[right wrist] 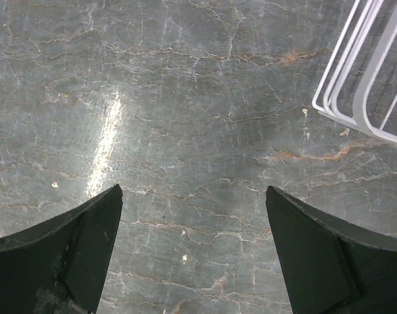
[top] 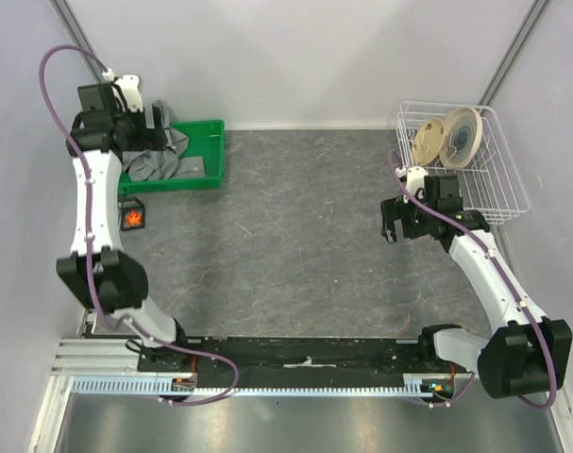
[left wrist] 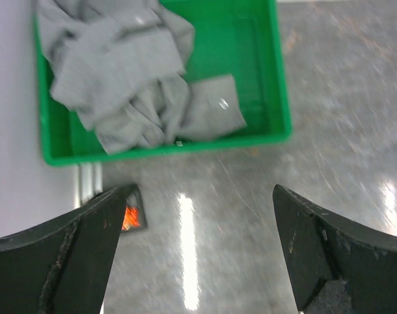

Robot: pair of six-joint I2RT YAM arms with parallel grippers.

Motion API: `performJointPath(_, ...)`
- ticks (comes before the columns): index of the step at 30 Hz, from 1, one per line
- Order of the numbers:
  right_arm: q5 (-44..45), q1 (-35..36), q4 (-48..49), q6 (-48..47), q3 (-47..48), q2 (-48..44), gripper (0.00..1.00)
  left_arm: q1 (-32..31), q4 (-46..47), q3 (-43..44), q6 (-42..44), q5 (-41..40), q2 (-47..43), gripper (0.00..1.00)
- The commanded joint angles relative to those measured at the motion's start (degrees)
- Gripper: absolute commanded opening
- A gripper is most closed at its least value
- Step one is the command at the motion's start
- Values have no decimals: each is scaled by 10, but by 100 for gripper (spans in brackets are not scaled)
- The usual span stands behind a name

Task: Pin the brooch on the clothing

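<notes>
The clothing [top: 163, 162] is a crumpled grey shirt lying in a green tray [top: 213, 142] at the back left. In the left wrist view the clothing [left wrist: 120, 72] fills the left part of the tray [left wrist: 280, 98]. The brooch [top: 133, 219], an orange-red flame on a small dark square, lies on the table in front of the tray, close to the left edge. My left gripper [top: 161, 127] hovers above the tray, open and empty. The brooch [left wrist: 132, 217] peeks out beside that gripper's [left wrist: 203, 190] left finger. My right gripper [top: 392, 226] hangs open over bare table at the right.
A white wire basket [top: 484, 179] holding round disc-shaped items [top: 446, 137] stands at the back right. Its corner [right wrist: 362, 78] shows beside my right gripper [right wrist: 193, 190]. Grey marbled table top [top: 295, 217] lies between the arms. Walls close the left and back.
</notes>
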Motion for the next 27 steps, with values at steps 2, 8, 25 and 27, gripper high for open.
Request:
performJointPath(2,-31,-1,-12,-39,29,30,98,40,21,150,41,10,165,100)
performJointPath(8,-47,-1,-22,-49,48,65,98,67,37,267,45,19,311,100)
performJointPath(25,-24,-1,-30,-52,62,114,98,68,147,324,66,12,497,67)
performJointPath(27,-21,-1,-30,-53,62,109,98,68,145,324,63,29,474,35)
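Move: The clothing lies heaped in the green tray, its middle about 19 cm ahead of the open left hand, 9 cm to its left and 22 cm below. The tray's middle is some 19 cm ahead and 4 cm left. A black box with an orange piece sits roughly 2 cm ahead and 10 cm left, down on the table. From the right hand the clothing is about 27 cm ahead, 65 cm left and a little lower. Onto the clothing in the tray the left hand swoops, first forward and leftward, then mostly down (about 21 cm), its wrist tipping some 10 degrees further down; only at the end do its fingers begin to close, about a raised fold that they touch. The open right hand sinks about 4 cm over bare table, tipping downward. ##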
